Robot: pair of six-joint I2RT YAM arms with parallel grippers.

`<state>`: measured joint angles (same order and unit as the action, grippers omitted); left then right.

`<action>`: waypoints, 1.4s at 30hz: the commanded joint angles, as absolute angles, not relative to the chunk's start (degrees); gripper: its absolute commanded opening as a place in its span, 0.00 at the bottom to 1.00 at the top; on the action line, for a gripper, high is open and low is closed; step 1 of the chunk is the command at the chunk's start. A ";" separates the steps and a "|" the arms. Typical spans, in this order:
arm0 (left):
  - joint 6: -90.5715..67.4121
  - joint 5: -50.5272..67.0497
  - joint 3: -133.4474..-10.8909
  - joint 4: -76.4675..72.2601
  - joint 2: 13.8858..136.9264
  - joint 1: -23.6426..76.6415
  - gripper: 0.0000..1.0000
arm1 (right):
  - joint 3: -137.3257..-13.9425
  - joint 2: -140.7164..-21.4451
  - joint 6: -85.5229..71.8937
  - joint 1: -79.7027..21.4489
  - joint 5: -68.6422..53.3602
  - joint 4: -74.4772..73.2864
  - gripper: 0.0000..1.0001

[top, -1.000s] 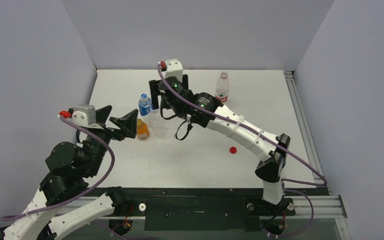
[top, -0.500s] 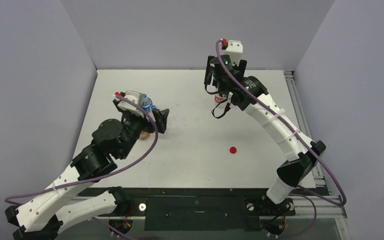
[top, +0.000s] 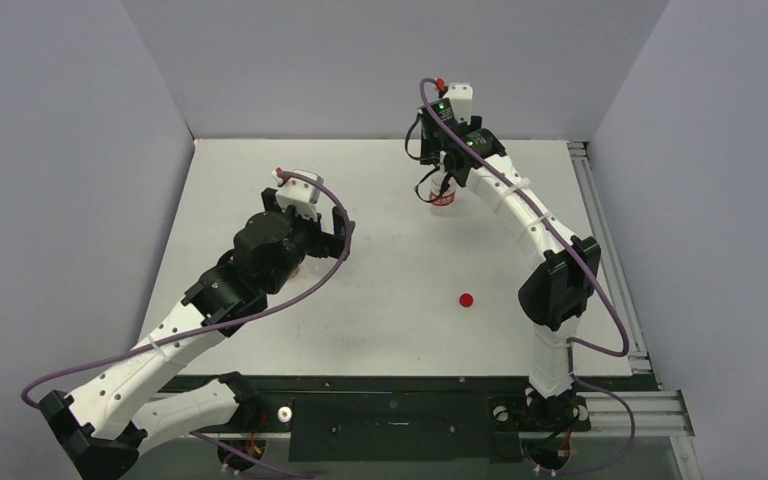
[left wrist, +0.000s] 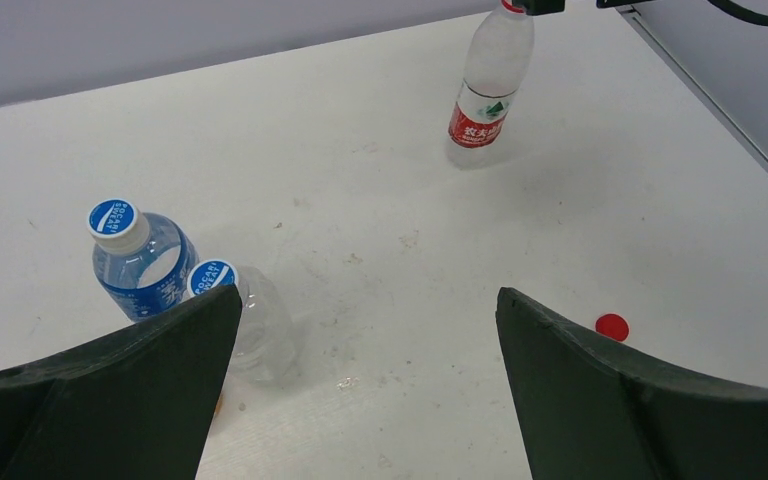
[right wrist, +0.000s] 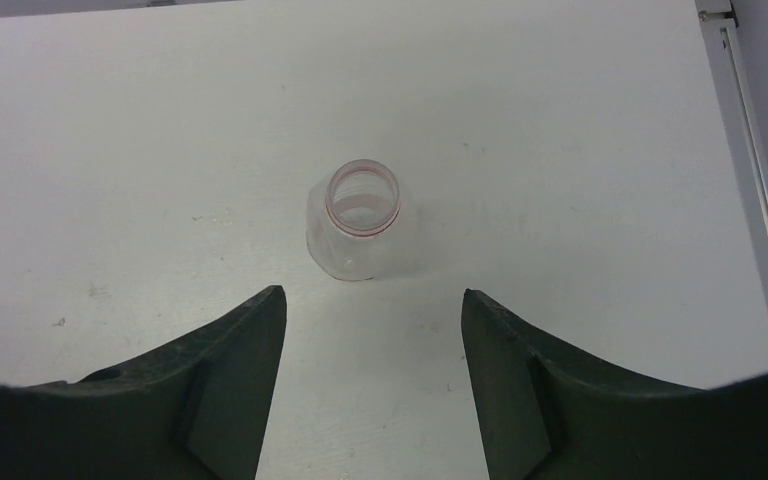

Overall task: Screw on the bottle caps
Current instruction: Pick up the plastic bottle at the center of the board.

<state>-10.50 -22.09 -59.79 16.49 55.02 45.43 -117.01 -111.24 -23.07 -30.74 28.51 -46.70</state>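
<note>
A loose red bottle cap (top: 466, 299) lies on the white table, also in the left wrist view as the red cap (left wrist: 612, 326). Two blue-and-white caps (left wrist: 112, 218) (left wrist: 210, 277) sit on a blue-labelled bottle (left wrist: 145, 275) and a clear bottle (left wrist: 260, 330). The red-labelled bottle (left wrist: 485, 95) stands uncapped at the back, its open mouth (right wrist: 362, 195) facing up. My right gripper (right wrist: 372, 295) hangs open above it (top: 440, 170), holding nothing. My left gripper (left wrist: 368, 300) is wide open and empty, just right of the two capped bottles, which its arm hides in the top view (top: 332, 238).
Grey walls enclose the white table (top: 380, 320) on the back and both sides. A metal rail (top: 600, 220) runs along the right edge. A sliver of orange (left wrist: 220, 403) shows behind my left finger.
My left arm swung forward and right over the bottles at the left. My right arm moved from the middle to the back, over the red-labelled bottle, and its jaws narrowed.
</note>
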 commanded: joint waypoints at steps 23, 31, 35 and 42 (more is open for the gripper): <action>-12.31 -13.40 -59.49 15.15 55.19 38.86 0.96 | -125.42 -120.09 -19.56 -27.35 27.00 -43.24 0.45; -12.35 -12.96 -59.79 15.46 55.69 38.59 0.97 | -125.70 -120.67 -19.20 -26.92 26.98 -42.49 0.43; -12.47 -12.86 -59.88 15.34 55.97 38.46 0.97 | -126.18 -121.32 -19.26 -26.74 26.53 -42.69 0.37; -13.05 -14.67 -58.91 14.12 56.14 38.33 0.97 | -126.18 -121.39 -19.20 -26.55 25.72 -43.01 0.17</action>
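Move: The open plastic bottle stands ahead of the right hand, about 5 cm farther out and level sideways, its middle some 13 cm below, with its mouth only slightly lower than the fingers. The red cap lies about 19 cm back and 4 cm right of this hand, and the clear capped bottle stands some 12 cm back and 26 cm left. From the left hand the plastic bottle is about 24 cm ahead, 21 cm right and 19 cm lower. The right hand eases about 5 cm forward and some 3 cm down to bring its fingers either side of the plastic bottle's mouth, doing all its sinking in the first half and then creeping straight on with hardly any wrist turn, while the fingers narrow from a bit over half open to about a quarter open and pinch the neck at the rim. The left hand, empty and wide open, only settles some 2 cm down and slightly forward, well clear of the capped bottles. ##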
